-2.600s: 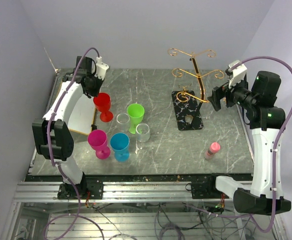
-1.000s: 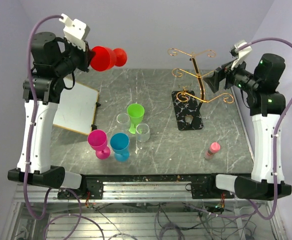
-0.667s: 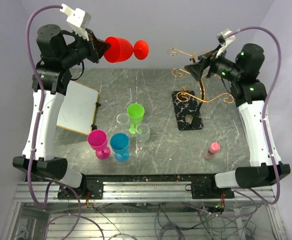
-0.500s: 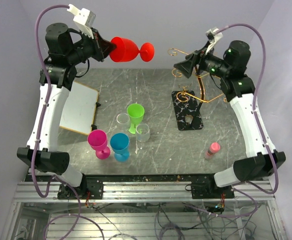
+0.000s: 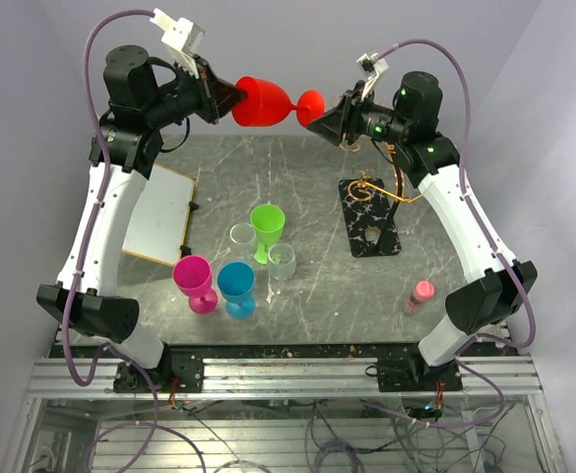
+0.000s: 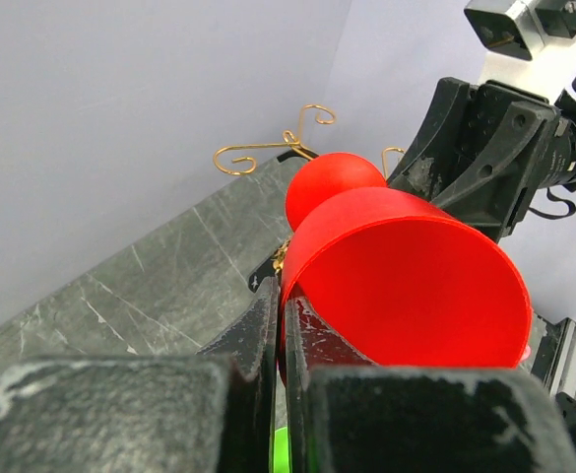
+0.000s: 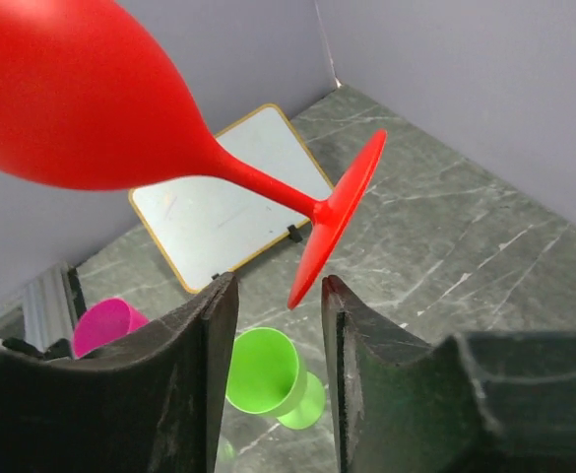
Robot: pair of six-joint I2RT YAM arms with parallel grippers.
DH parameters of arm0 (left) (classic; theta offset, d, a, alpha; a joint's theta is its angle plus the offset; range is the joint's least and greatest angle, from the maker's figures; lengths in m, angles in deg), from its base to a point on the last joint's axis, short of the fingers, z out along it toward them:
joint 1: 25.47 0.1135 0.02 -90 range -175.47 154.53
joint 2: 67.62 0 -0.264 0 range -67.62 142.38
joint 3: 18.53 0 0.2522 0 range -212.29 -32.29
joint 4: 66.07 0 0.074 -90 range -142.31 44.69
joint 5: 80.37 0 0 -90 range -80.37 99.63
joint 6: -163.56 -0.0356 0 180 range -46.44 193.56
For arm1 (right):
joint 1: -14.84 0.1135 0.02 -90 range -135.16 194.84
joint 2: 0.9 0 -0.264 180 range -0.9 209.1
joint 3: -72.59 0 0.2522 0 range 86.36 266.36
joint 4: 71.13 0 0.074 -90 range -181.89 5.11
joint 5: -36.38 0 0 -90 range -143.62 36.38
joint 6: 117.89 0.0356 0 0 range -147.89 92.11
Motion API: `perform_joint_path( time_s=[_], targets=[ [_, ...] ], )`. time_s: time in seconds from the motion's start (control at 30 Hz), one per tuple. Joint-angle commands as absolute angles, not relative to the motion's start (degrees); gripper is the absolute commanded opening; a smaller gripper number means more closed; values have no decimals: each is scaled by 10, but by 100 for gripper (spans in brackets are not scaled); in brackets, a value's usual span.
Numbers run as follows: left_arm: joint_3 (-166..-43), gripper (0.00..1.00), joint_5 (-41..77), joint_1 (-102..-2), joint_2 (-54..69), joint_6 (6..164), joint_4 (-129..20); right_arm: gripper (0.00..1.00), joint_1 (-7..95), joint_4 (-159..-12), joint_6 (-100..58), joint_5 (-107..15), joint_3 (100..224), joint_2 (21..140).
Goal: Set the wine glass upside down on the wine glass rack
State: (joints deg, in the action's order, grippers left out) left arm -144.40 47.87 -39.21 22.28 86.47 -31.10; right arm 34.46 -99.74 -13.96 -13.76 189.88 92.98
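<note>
High above the table, a red wine glass lies on its side with its foot pointing right. My left gripper is shut on the bowl's rim, one finger inside and one outside. My right gripper comes from the right and stands open. The lower edge of the foot sits in the gap at its fingertips, touching neither finger. The gold wire wine glass rack on its black marbled base stands behind and below the right arm, and its curled arms show past the glass.
Green, magenta and blue cups and two clear cups stand on the table's left half. A white board lies at the left. A small pink bottle lies near the front right.
My left arm has carried the red glass to the right. My right gripper has swung left from the rack to the glass's foot, and its jaws have narrowed.
</note>
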Motion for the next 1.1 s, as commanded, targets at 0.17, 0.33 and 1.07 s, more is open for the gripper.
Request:
perform_joint_path(
  time_s=[0.17, 0.33, 1.07],
  targets=[
    [-1441, 7, 506, -407, 205, 856, -333, 27, 348, -971, -93, -144, 1913, 930],
    [-1429, 7, 509, -408, 194, 860, -335, 11, 348, -967, -71, -166, 1901, 923],
    [-1390, 83, 451, -405, 126, 866, -306, 0, 198, -984, -91, -226, 1866, 849]
  ],
)
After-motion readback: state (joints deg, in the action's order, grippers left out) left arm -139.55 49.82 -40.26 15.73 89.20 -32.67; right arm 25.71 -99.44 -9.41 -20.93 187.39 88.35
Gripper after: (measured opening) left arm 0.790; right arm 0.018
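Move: The red wine glass lies on its side in the air, its bowl rim still pinched by the left hand. Its foot is right at the right hand's half-open fingers, about 2 cm ahead, 1 cm left and 2 cm up; from the left hand it is some 12 cm right, 1 cm back and 3 cm lower. From the right hand, the rack's middle is roughly 16 cm right, 5 cm ahead and 20 cm below, the green glass 11 cm left, 7 cm back and 35 cm below. Staying nearly in place, with a small rise of about 1 cm and a slight wrist tilt, the right hand shuts its fingers on the edge of the red glass's foot while the left keeps its pinch on the rim. Only then does the left hand open wide and let go, drawing back about 4 cm towards its base and a little up, while the right carries the glass some 8 cm to the right, also slightly forward and up, towards the rack and turning about 15 degrees clockwise. ##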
